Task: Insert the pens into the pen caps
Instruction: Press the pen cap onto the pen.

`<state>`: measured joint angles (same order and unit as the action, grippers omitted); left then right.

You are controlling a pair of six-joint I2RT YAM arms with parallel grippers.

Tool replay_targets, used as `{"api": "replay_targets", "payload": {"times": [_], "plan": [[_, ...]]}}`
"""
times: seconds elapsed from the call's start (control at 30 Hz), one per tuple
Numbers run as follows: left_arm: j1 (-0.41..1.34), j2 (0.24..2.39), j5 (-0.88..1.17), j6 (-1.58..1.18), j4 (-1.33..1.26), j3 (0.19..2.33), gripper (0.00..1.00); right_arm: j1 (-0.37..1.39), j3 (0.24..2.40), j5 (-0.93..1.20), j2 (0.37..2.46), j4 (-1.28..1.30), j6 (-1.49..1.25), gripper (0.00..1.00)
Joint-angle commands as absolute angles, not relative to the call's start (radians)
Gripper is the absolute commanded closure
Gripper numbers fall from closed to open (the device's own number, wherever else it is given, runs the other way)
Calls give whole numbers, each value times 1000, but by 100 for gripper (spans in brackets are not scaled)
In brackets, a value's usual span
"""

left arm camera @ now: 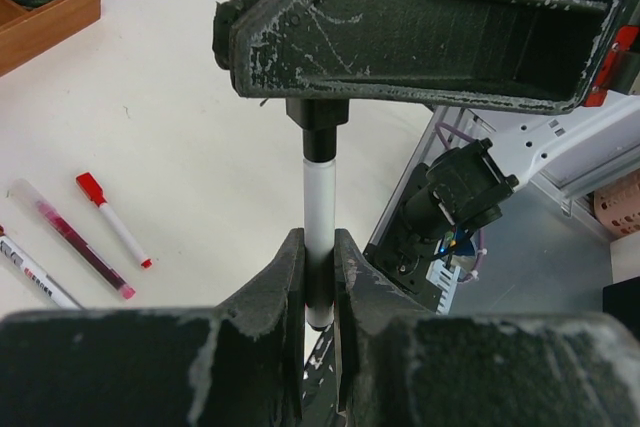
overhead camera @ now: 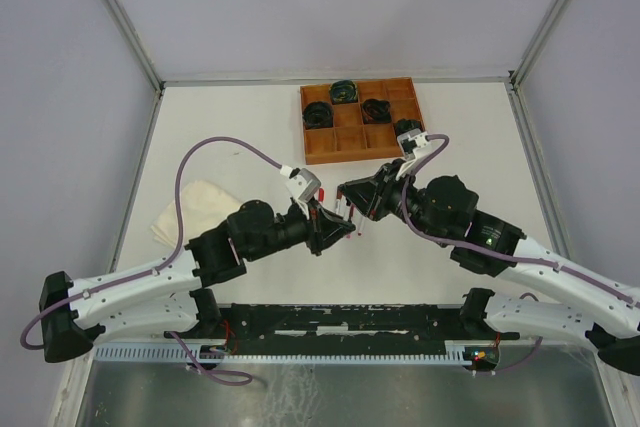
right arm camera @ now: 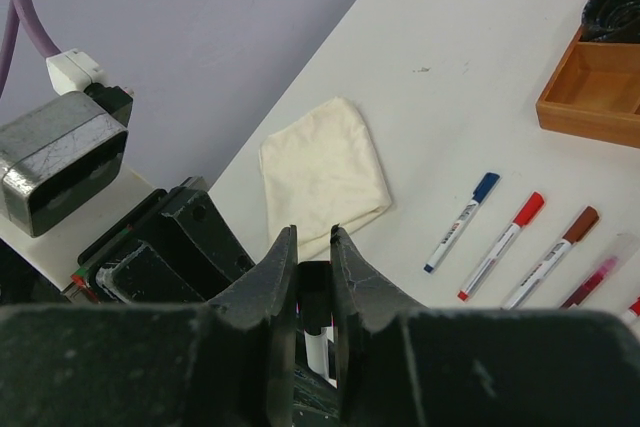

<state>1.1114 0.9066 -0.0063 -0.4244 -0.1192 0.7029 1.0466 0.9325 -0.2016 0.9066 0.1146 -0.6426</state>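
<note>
In mid-air over the table's middle, my left gripper [overhead camera: 335, 228] [left arm camera: 320, 269] is shut on a white-barrelled pen [left arm camera: 319, 202]. The pen's far end sits inside a black pen cap [left arm camera: 322, 137] [right arm camera: 315, 290]. My right gripper [overhead camera: 349, 197] [right arm camera: 314, 249] is shut on that cap, facing the left gripper tip to tip. On the table lie more pens with caps on: a blue-capped one [right arm camera: 460, 221], a red-capped one [right arm camera: 501, 245] [left arm camera: 112, 218] and a brown-capped one [right arm camera: 552, 256]. A pink-barrelled pen [left arm camera: 72, 238] lies beside them.
A wooden compartment tray [overhead camera: 345, 142] [right arm camera: 585, 97] holding dark coiled cable bundles [overhead camera: 344, 90] stands at the back. A folded cream cloth [overhead camera: 188, 210] [right arm camera: 324, 171] lies at the left. The arms' black base rail [overhead camera: 340, 322] runs along the near edge.
</note>
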Motion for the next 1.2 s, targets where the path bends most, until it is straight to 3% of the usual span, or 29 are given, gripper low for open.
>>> {"api": "replay_targets", "payload": {"times": [0.0, 1.17], "plan": [[1101, 877, -95, -421, -259, 804, 97, 1064, 899, -51, 911, 205, -679, 100], [1148, 858, -161, -458, -387, 873, 97, 1251, 641, -53, 862, 259, -854, 100]]}}
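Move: Both hands already work on one marker: the left grips its white barrel near the lower end, with the barrel's middle about 1 cm ahead and 2 cm above that hand. The right, holding the black cap above, has the barrel's middle some 2 cm back and 3 cm below it. On the table, some 32 cm below the right hand and 11 cm ahead, lie the brown-capped pen, 1 cm left, and the red-capped pen, 6 cm left. Keeping its grip on the black cap, the right hand sinks about 4 cm and draws back some 3 cm, bearing down along the marker as its wrist rolls slightly. Beneath it the left hand keeps hold of the white barrel and goes down and back only about 3 cm each, its fingertips dipping by less than 10 degrees, so the right hand closes on it by roughly a centimetre as the cap is pressed onto the pen. ##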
